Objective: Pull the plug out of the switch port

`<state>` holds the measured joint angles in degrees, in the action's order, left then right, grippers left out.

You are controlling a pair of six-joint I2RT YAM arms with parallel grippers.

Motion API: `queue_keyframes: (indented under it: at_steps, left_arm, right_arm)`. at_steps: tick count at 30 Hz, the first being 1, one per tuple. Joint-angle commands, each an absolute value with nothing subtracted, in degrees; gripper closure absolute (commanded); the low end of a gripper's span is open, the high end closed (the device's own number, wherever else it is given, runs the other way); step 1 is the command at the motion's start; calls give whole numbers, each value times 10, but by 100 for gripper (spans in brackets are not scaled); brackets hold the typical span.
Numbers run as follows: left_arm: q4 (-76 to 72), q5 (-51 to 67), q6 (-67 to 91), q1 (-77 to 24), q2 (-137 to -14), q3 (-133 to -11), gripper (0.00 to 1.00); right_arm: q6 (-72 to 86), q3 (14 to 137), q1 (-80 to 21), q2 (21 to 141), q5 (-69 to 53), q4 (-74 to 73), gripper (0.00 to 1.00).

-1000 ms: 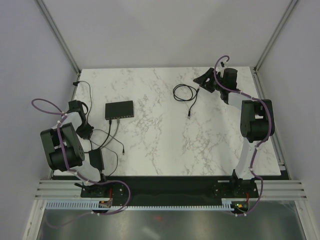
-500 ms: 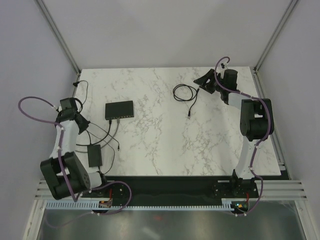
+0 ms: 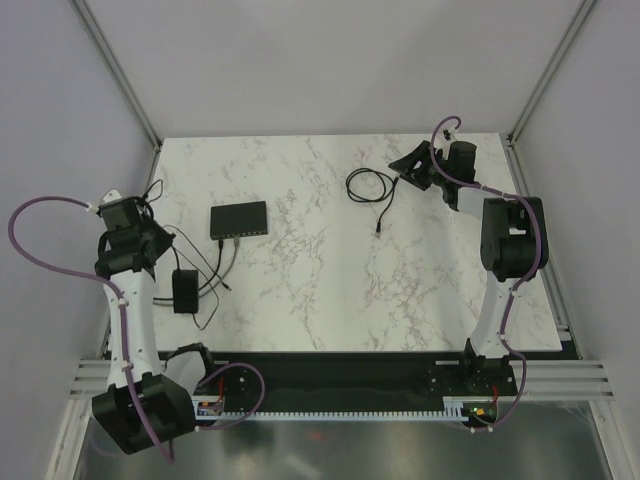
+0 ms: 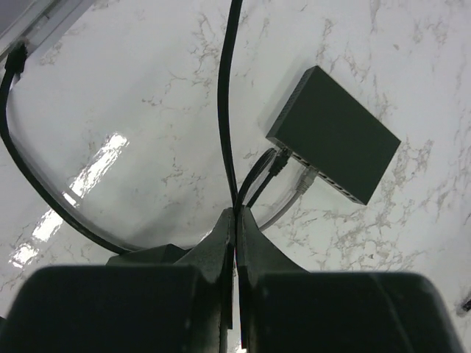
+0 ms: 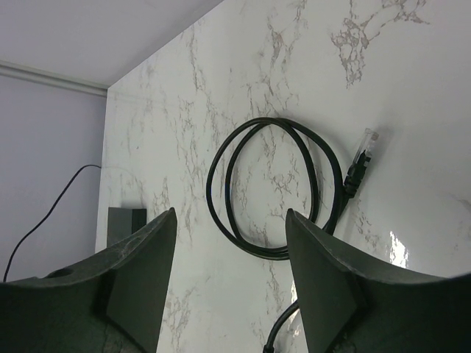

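The switch is a flat black box lying left of the table's middle. A black plug and a pale grey plug sit in its ports on the near edge. Their cables run to the table's left edge. My left gripper is shut, with thin black cable pinched at its tips, a short way left of the switch. My right gripper hovers open at the far right over a coiled black cable, holding nothing.
A small black power-adapter brick lies near the left arm, with loose leads around it. A thicker black cable curves along the table's left edge. The coil's free plug rests on the marble beside the coil.
My left arm has swung out and up along the table's left side, and its jaws went from partly open to shut. The adapter brick slid farther from the table's near edge. The right gripper barely moved.
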<state>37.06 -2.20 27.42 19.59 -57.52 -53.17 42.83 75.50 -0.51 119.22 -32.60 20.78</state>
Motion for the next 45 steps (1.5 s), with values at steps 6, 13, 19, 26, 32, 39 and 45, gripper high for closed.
queue_keyframes:
  at_steps: [6,13,19,26,32,39,45]
  left_arm:
    - [359,38,292,198,-535,-649,98]
    - [355,100,294,198,-538,-746,98]
    - [323,189,332,179,-575,-811,98]
    - [311,167,321,16,-667,-957,98]
    - [272,193,308,-111,-785,-1076,98]
    - [242,202,317,-221,-932,-1178,98]
    - [164,204,333,-286,-1003,-1144,98]
  right_arm:
    - [423,758,-4,1194,-335,235,31]
    - [425,759,-4,1196,-338,234,31]
    - [424,760,-4,1196,-338,234,31]
    - [417,765,-4,1199,-335,225,31]
    - [409,755,14,1188,-320,220,31]
    - [445,725,59,1181,-283,221,32]
    - [461,693,97,1164,-282,252,33]
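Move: The left hand is shut on the power adapter's cord, with the adapter hanging about 14 cm below and 3 cm back and 3 cm right of the grip. The coiled black cable, whose side of the table it is taking this to, lies some 27 cm ahead, 58 cm right and 18 cm lower; the switch sits about 16 cm ahead, 17 cm right and 17 cm lower. From the open right hand, the coiled cable is roughly 12 cm left, 3 cm ahead and 10 cm below. Keeping its pinch on the cord, the left hand climbs first, nearly straight up for about 20 cm, then sweeps fast to the right and somewhat forward, high past the switch towards the coiled cable, turning some 60 degrees clockwise with its fingertips tipping up, and dips a little at the end. The right hand waits with fingers open until late, then draws off to its right, away from the coiled cable, by about 9 cm and sinks slightly. ##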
